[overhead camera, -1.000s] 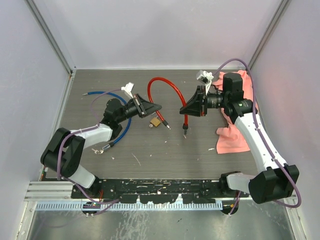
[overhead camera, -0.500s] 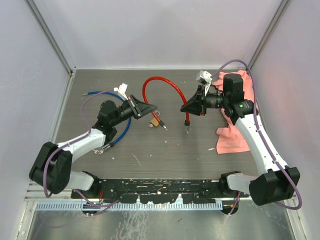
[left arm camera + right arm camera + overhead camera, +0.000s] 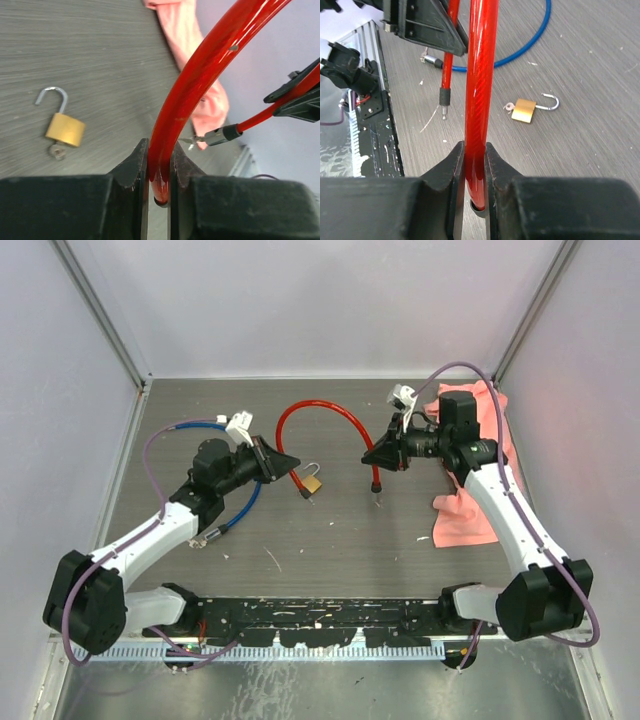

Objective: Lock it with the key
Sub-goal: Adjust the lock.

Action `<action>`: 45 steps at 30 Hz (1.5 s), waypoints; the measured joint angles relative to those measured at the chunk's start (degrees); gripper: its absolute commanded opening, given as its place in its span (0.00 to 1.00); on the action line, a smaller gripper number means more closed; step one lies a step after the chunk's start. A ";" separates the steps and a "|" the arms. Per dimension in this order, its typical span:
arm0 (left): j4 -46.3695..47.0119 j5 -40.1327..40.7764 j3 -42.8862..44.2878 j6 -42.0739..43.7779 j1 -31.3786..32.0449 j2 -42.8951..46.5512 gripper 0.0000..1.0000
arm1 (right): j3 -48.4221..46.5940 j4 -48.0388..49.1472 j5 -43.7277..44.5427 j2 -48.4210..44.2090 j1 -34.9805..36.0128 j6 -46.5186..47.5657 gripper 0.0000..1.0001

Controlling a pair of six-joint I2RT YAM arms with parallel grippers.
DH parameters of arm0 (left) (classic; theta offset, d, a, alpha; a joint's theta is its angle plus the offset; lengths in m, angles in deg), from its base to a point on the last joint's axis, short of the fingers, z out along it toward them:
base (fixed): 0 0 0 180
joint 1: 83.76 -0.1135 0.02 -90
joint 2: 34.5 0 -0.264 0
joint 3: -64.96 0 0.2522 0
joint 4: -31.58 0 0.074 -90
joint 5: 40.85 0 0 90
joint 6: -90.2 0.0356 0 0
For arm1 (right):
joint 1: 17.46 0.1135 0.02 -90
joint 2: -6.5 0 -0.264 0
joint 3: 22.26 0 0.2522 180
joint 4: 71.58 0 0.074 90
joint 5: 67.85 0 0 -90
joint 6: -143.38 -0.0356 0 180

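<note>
A brass padlock (image 3: 312, 483) lies on the grey table with its shackle swung open. In the wrist views the padlock (image 3: 65, 129) (image 3: 524, 110) shows a small key (image 3: 56, 150) (image 3: 508, 106) at its bottom end. No gripper touches it. A red cable (image 3: 325, 408) arcs above the table between both grippers. My left gripper (image 3: 290, 462) (image 3: 159, 172) is shut on one end of the red cable (image 3: 200, 75), just left of the padlock. My right gripper (image 3: 370, 456) (image 3: 476, 167) is shut on the other end of the cable (image 3: 480, 75).
A blue cable (image 3: 245, 502) (image 3: 540, 30) loops on the table under the left arm. A pink cloth (image 3: 472, 515) (image 3: 175, 25) lies at the right under the right arm. The black rail (image 3: 320, 615) runs along the near edge. White walls enclose the table.
My left gripper has drawn back to the left with its cable end, which pulled the red arc leftward. The padlock now lies apart from the gripper with its shackle showing. The right gripper came down slightly.
</note>
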 measured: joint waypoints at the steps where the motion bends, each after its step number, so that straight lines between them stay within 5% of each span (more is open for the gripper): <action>1: -1.42 1.16 0.04 1.90 0.00 0.31 0.00 | 0.57 0.07 0.55 0.46 -0.02 0.28 0.03; 26: -9.68 15.13 4.24 27.19 5.53 1.18 0.00 | 2.89 -0.11 4.85 4.63 -1.57 2.84 0.11; 45: -16.13 11.45 16.50 44.22 6.19 -4.33 0.00 | 1.70 -3.67 8.52 5.73 -3.63 4.55 0.77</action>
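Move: The red cable is held in an arch by both hands. Its key end hangs about 12 cm below the right hand and 2 cm back; from the left hand it is some 18 cm right, 2 cm back and 7 cm down. The open padlock lies about 12 cm left of the right hand, 5 cm ahead and 24 cm down. The pink cloth is around 25 cm to the right hand's right and 7 cm farther out, down on the table. The red cable's key end is lowered towards the table as the right hand sinks about 5 cm, then eases down, forward and right before its fingers open wide and let go of the tube. The left hand keeps its grip, dips about 3 cm, then rises past its starting height and goes forward, rolling its left side up and tipping its fingers upward. ##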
